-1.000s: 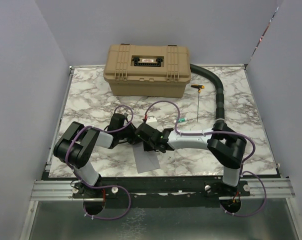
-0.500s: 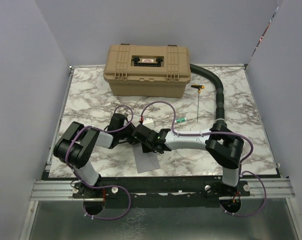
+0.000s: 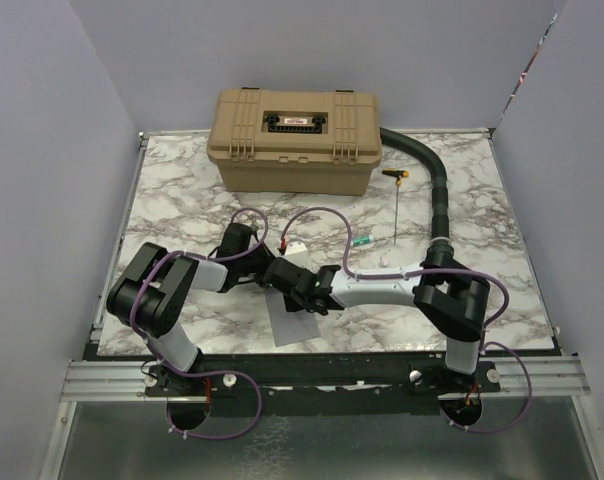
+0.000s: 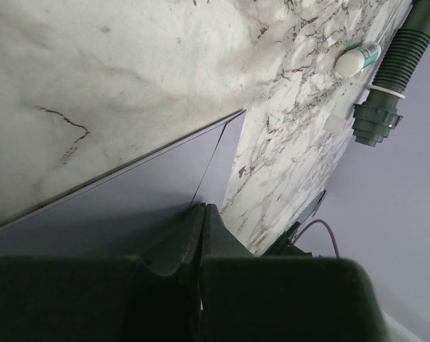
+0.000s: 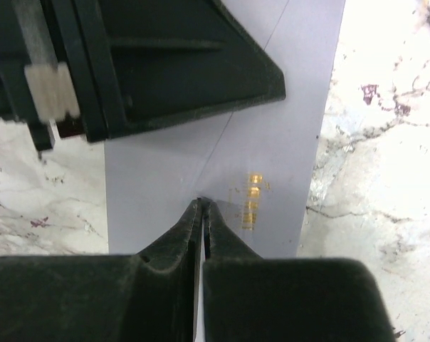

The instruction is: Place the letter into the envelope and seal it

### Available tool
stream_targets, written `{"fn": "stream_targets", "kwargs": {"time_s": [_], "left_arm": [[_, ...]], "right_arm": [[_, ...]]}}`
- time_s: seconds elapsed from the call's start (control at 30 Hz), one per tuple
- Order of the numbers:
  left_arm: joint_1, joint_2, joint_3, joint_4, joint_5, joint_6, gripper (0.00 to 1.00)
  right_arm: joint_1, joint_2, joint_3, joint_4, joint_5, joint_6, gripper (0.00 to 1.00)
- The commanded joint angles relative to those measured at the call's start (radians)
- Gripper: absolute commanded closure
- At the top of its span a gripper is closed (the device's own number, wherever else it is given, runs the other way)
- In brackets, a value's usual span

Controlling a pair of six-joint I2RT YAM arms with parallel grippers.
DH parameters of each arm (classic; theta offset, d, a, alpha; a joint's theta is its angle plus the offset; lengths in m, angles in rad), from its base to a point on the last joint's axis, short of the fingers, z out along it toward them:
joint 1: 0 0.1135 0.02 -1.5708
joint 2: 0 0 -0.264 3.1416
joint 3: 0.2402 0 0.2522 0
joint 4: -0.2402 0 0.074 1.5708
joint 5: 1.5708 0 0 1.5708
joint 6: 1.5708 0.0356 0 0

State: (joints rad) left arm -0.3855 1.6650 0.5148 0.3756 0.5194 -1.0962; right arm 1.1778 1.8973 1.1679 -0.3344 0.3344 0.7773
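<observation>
The grey-lavender envelope (image 3: pixel 292 320) lies flat on the marble table near the front edge, its flap seams showing as thin lines. My left gripper (image 3: pixel 263 276) is shut, and its tips (image 4: pixel 203 208) rest low over the envelope (image 4: pixel 129 192) near one corner. My right gripper (image 3: pixel 279 272) is also shut; its tips (image 5: pixel 202 201) touch the envelope (image 5: pixel 279 135) at a seam line, beside a small gold print. The left gripper's body (image 5: pixel 165 64) fills the top of the right wrist view. The letter is hidden from every view.
A tan case (image 3: pixel 297 140) stands closed at the back. A black ribbed hose (image 3: pixel 437 190) curves along the right, with a yellow-handled screwdriver (image 3: pixel 396 205) beside it. A small white-and-green tube (image 3: pixel 362 242) lies right of the grippers.
The right arm's wrist has slid a little left and toward the front over the envelope, and its cable loop has shifted. The left arm has barely moved.
</observation>
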Motion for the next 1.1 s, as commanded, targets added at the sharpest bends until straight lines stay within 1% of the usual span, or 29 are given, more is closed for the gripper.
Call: {"fn": "stream_targets", "kwargs": {"time_s": [0.0, 0.23, 0.4, 0.57, 0.73, 0.83, 0.97, 1.07], "left_arm": [[0.01, 0.036, -0.002, -0.195, -0.131, 0.092, 1.0], [0.01, 0.052, 0.005, -0.194, -0.125, 0.094, 1.0], [0.01, 0.052, 0.004, -0.193, -0.126, 0.096, 1.0], [0.009, 0.056, 0.003, -0.194, -0.125, 0.097, 1.0], [0.01, 0.051, 0.005, -0.194, -0.121, 0.097, 1.0], [0.01, 0.047, 0.005, -0.194, -0.117, 0.095, 1.0], [0.01, 0.036, 0.008, -0.195, -0.11, 0.09, 1.0], [0.009, 0.032, 0.009, -0.195, -0.104, 0.087, 1.0]], "right_arm": [[0.053, 0.068, -0.125, -0.249, -0.111, 0.032, 0.95], [0.052, 0.023, -0.201, -0.222, -0.111, 0.086, 0.95], [0.052, 0.017, -0.222, -0.211, -0.124, 0.133, 0.96], [0.052, -0.038, -0.279, -0.199, -0.142, 0.174, 0.96], [0.052, -0.124, -0.32, -0.226, -0.142, 0.188, 0.96], [0.052, -0.18, -0.309, -0.25, -0.125, 0.185, 0.95], [0.049, -0.226, -0.239, -0.263, -0.072, 0.175, 0.94], [0.028, -0.227, -0.173, -0.254, -0.014, 0.163, 0.93]]}}
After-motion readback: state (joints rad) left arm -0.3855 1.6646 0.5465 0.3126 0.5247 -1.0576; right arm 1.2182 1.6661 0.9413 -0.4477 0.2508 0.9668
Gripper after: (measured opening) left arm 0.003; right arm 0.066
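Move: The right fingertips, shut, rest near the middle of the folded-down flap. The envelope corner they are heading for is about 7 cm back and 6 cm to the right, at table height. The flap's gold print is some 3 cm to their right and 1 cm farther out, and the left fingertips are about 8 cm ahead and 1 cm left. From the left hand, that same corner is some 15 cm back and 6 cm to the right. The right hand draws its nearly shut fingertips low over the envelope from mid-flap to just short of the near right corner, about 8 cm in all, first mostly back with a brief halt after 2 cm, then on diagonally back and right and finishing mainly rightward, its fingers tipping some 10 degrees nearer to straight down as they pass along the flap's lower seam. Meanwhile the left hand stays in place with its fingers closed, still holding the far part of the envelope down against the table. ##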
